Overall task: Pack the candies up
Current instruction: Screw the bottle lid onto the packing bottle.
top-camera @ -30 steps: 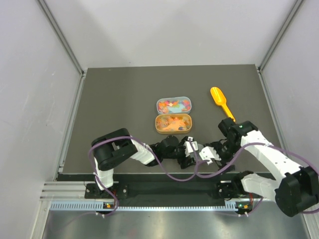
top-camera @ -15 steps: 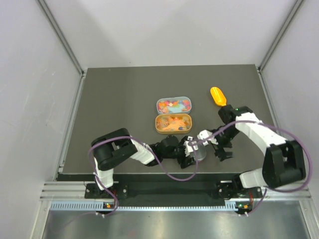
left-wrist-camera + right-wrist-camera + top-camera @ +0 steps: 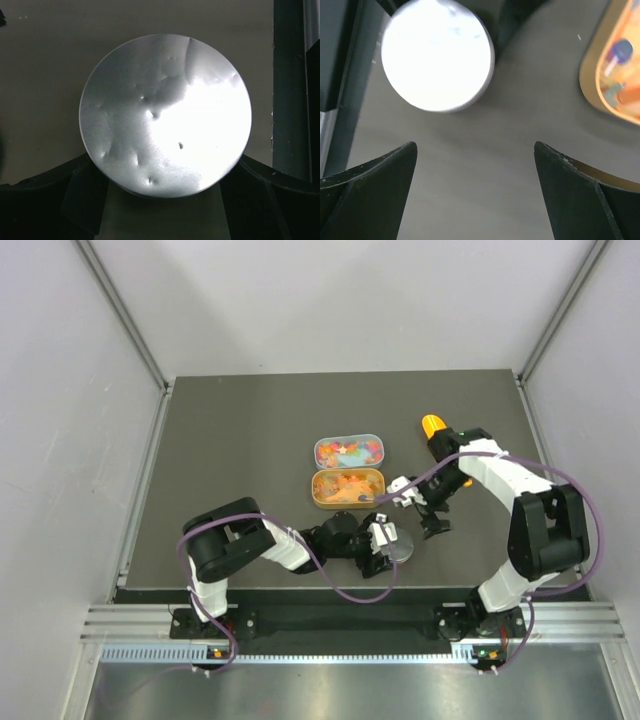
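The candies (image 3: 349, 449) fill a small blue-rimmed tin (image 3: 317, 451) at mid-table, and more lie in a gold tin (image 3: 380, 486) just in front of it. That gold tin's corner, with candies (image 3: 616, 59) inside, shows at the right edge of the right wrist view. My left gripper (image 3: 385, 541) lies low near the front, its two fingers closed against the sides of a round silver can (image 3: 165, 115). The right gripper (image 3: 475, 150) hangs open over bare table just right of the gold tin, with the silver can (image 3: 437, 55) ahead of it.
An orange scoop (image 3: 432, 426) lies at the back right, mostly covered by the right arm. The table's front edge and a metal rail (image 3: 300, 625) run close in front of the left gripper. Grey walls enclose the table on three sides.
The right arm has swung from the front edge back toward the tins, uncovering the silver can. The left arm and its can have not moved.
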Robot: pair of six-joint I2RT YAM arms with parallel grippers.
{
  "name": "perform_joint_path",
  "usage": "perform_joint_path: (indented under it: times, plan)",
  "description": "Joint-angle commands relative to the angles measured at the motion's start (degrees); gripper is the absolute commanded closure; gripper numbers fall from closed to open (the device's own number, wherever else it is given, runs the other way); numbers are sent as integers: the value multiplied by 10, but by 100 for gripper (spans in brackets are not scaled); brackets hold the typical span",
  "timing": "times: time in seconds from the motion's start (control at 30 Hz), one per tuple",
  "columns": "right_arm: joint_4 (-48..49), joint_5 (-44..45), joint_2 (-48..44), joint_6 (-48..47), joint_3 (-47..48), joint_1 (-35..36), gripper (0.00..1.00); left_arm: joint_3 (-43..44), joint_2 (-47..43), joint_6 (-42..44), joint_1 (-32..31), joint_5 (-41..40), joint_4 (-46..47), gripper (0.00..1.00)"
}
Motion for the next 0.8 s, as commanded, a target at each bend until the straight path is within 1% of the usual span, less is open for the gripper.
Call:
perform_joint_path:
  times: [0.0,0.07,0.23,0.5,0.77]
  plan:
    - [-78,-65,17,-56,13,19,0,-33,34,26,11,-51,-147,65]
    - [-99,-70,21,-79,2,38,0,-33,35,26,13,-51,-149,65]
    - [-92,-75,16,-77,-9,64,0,-33,35,25,14,-50,-151,65]
    - [-62,-66,17,-65,-21,82,0,-33,35,25,13,-54,-148,65]
    - [-57,-51,-19,-46,-64,91,0,-31,34,25,13,-58,-151,65]
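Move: The right hand, wide open, has the bottle lid about 5 cm back, 5 cm to its left and some 3 cm lower, lying on the packing bottle. From the same hand, the orange candy box is roughly 8 cm ahead and 17 cm left, the grey candy box 16 cm ahead and 16 cm left, both some 7 cm lower. The left hand grips the bottle beneath the lid, whose middle is level fore-and-aft, about 1 cm to its right and 4 cm above. The right hand's forward finger comes up to the lid's rim, seeming just to touch it, as the hand swings back about 5 cm and left about 3 cm towards the lid, the leftward part ending midway. It turns counter-clockwise some 10 degrees on the way, both fingers staying wide open on either side of the lid, while the left hand keeps the bottle still. ##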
